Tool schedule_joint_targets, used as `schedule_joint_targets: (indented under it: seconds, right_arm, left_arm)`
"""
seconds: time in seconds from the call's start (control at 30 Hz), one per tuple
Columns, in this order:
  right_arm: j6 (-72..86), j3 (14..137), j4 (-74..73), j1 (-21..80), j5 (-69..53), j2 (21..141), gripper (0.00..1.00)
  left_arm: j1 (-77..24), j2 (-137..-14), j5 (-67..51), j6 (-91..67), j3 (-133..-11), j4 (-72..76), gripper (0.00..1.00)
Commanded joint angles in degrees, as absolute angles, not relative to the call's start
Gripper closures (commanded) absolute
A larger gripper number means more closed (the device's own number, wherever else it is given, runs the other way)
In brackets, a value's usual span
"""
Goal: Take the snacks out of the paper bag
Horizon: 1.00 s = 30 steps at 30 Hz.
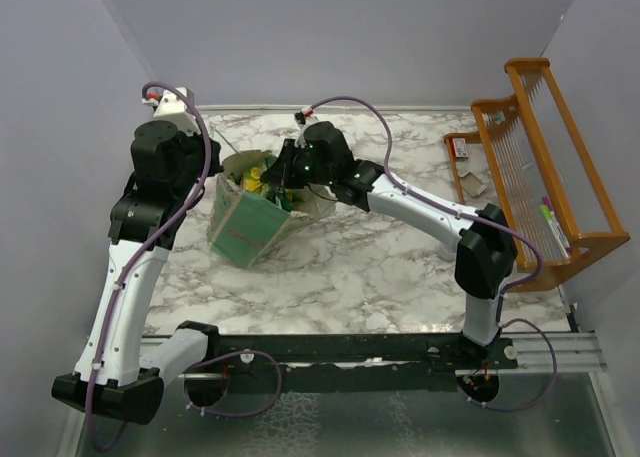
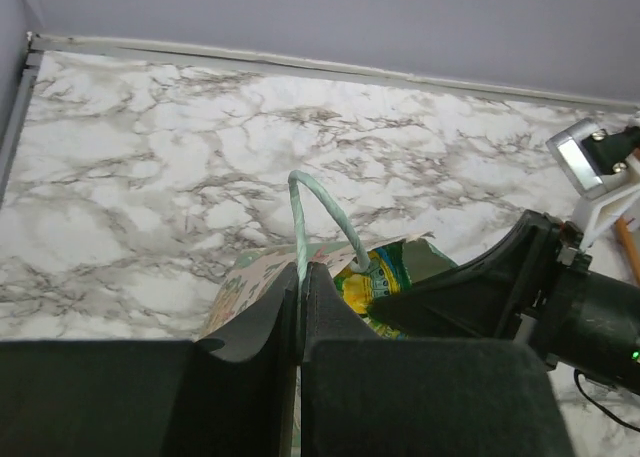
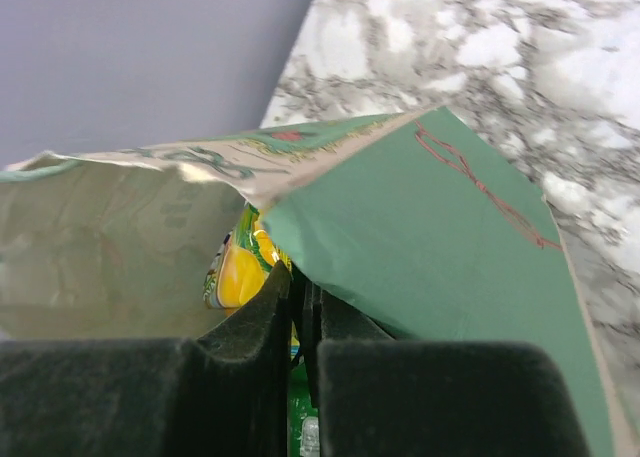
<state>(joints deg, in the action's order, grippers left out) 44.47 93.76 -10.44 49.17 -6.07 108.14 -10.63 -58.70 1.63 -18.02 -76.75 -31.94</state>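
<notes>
The pale-green paper bag lies tilted on the marble table, mouth toward the back. My left gripper is shut on the bag's cord handle at the printed rim; from above it sits at the bag's left edge. My right gripper reaches into the bag's mouth. In the right wrist view its jaws are shut under the green flap, pinching the edge of a yellow-green snack packet. That packet also shows past the rim. Other snacks show in the mouth from above.
An orange wooden rack stands along the right edge, with a small red-and-white item and a pale scrap beside it. Grey walls close the back and sides. The right arm's dark finger lies close beside my left gripper.
</notes>
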Motion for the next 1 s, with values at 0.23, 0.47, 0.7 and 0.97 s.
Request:
schedule_joint_targets:
  seconds: [0.23, 0.47, 0.7, 0.97]
  right_arm:
    - [46.5, 99.7, -0.2, 49.1, -19.0, 109.7, 0.99]
    - [48.9, 92.8, 4.7, 49.0, -17.9, 102.8, 0.99]
    - [47.7, 87.7, 5.7, 49.0, -15.1, 94.0, 0.99]
    - [43.4, 79.0, 6.5, 48.8, -6.4, 80.2, 0.99]
  left_arm:
    - [-10.6, -54.9, -2.3, -14.3, -74.7, -22.1, 1.0]
    - [-10.6, -54.2, -5.7, -17.4, -70.7, -19.8, 1.0]
    - [-10.6, -53.3, -5.5, -19.6, -68.0, -18.3, 1.0]
    - [-10.6, -52.9, -3.9, -20.8, -66.8, -18.3, 1.0]
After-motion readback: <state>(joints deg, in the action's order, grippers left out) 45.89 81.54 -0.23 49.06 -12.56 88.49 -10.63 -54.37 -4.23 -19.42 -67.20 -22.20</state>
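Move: The right fingers are already shut on the upper edge of the green-and-yellow snack inside the tilted paper bag. That snack's middle lies about 2 cm to their left, level fore and aft, and 5 cm below; the bag's middle is roughly 1 cm back, 1 cm left and 9 cm below. From the left hand, still gripping the handle, the snack is about 2 cm ahead, 7 cm right and 16 cm lower. Keeping its pinch on the snack, the right hand first eases some 3 cm left and as much up inside the bag, then draws the snack up out of the mouth while swinging back and right, ending about 12 cm higher with the fingers tipped up some 15 degrees. The left hand keeps hold of the handle, edging slightly left, then about 3 cm right. ##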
